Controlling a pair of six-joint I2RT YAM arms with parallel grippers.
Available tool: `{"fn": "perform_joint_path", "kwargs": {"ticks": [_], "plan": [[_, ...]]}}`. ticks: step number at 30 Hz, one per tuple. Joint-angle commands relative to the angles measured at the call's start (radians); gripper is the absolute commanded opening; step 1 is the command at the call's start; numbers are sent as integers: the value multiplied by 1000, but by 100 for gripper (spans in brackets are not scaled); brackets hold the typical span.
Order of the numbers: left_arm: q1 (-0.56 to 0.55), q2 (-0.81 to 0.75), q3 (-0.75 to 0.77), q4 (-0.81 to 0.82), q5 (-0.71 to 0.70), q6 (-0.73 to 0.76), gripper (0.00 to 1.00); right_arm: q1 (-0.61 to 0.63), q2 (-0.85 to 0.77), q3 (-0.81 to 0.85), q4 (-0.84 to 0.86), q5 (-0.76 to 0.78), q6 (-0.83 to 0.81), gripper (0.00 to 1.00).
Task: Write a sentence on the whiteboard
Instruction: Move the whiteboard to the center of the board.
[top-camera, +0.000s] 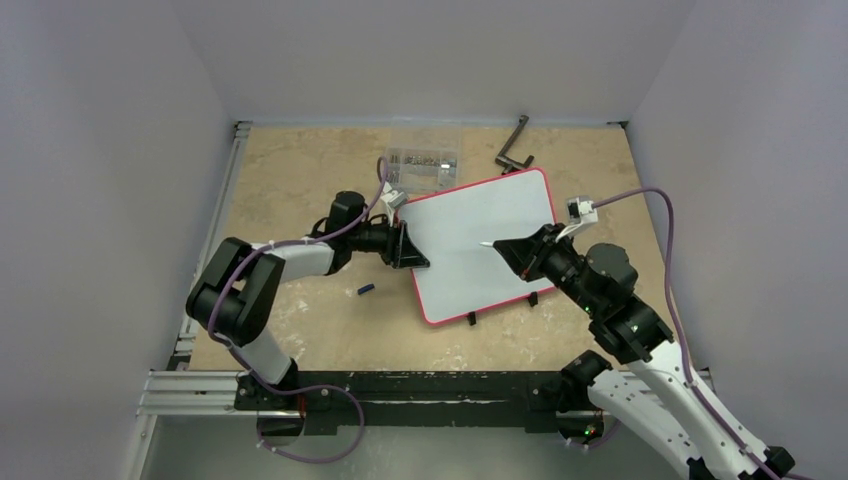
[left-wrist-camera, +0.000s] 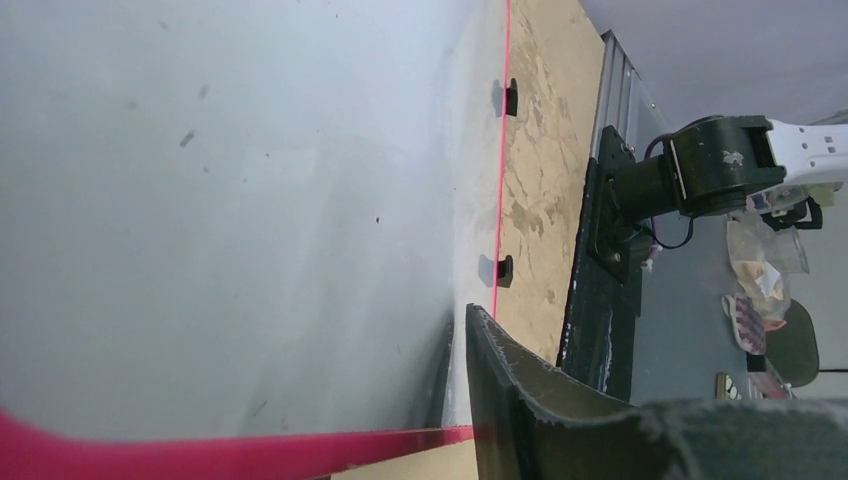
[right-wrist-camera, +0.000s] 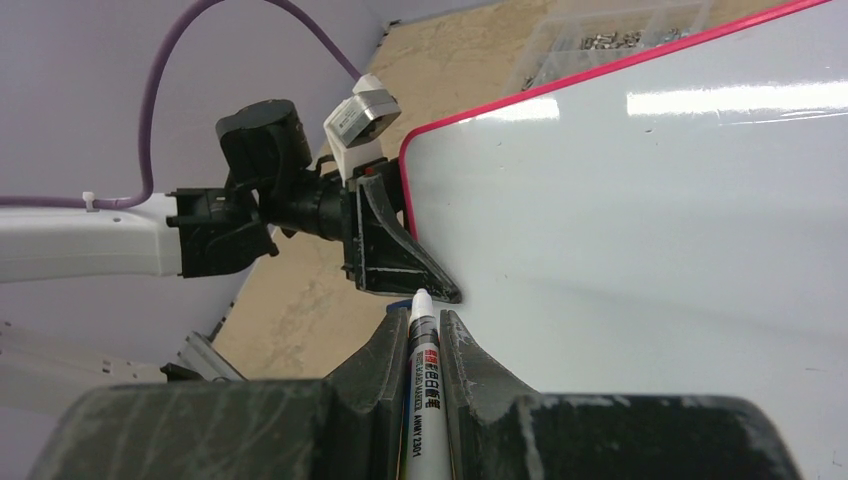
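The whiteboard (top-camera: 480, 250) lies tilted on the table, red-framed and glossy, and no sentence shows on its white face (right-wrist-camera: 650, 220). My right gripper (top-camera: 515, 250) hovers over the board's middle, shut on a white marker (right-wrist-camera: 425, 380) whose tip (top-camera: 490, 244) points toward the left arm. My left gripper (top-camera: 410, 250) straddles the board's left edge. Its upper finger (left-wrist-camera: 510, 390) stands a sliver above the board surface (left-wrist-camera: 250, 200); the lower finger is hidden beneath. From the right wrist view the left gripper (right-wrist-camera: 415, 275) sits just beyond the marker's tip.
A small dark cap (top-camera: 366, 290) lies on the table left of the board. A clear parts box (top-camera: 423, 167) and a black bent tool (top-camera: 514, 150) rest behind it. Two black feet (top-camera: 471, 319) stick out from the board's near edge. Walls close in on three sides.
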Motion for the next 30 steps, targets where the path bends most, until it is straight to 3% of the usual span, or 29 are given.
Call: {"fn": "perform_joint_path", "kwargs": {"ticks": [1, 20, 22, 24, 26, 30], "plan": [[-9, -56, -9, 28, -12, 41, 47, -4, -11, -6, 36, -1, 2, 0], [-21, -214, -18, -172, -117, 118, 71, -4, -1, -6, 52, -10, 4, 0], [-21, -228, -28, -192, -139, 119, 82, -4, -2, -4, 53, -12, 4, 0], [-21, -243, -33, -219, -168, 121, 86, -5, -4, -3, 51, -12, 2, 0], [-21, -249, -30, -245, -190, 126, 96, -4, -4, -3, 52, -12, 2, 0], [-21, -245, -24, -252, -205, 126, 100, -3, -3, -1, 55, -16, 2, 0]]}}
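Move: My half-open left hand is at the whiteboard's left edge; the board's middle lies about 14 cm to its right, some 3 cm ahead and roughly level. The blue marker cap is about 11 cm to this hand's left and 5 cm back, and the parts box some 22 cm straight ahead, both a few centimetres lower. From my right hand, the board's middle is about 8 cm ahead, hardly to either side and some 18 cm below. I spread my left fingers from half open to wide at the whiteboard's left edge, lifting the hand about 3 cm and letting it sink a little again. Meanwhile I draw it some 2 cm left, away from the board's middle, and a touch back, with the wrist tilting up and twisting roughly 10 degrees; the far finger stays tucked close by the pink rim. ##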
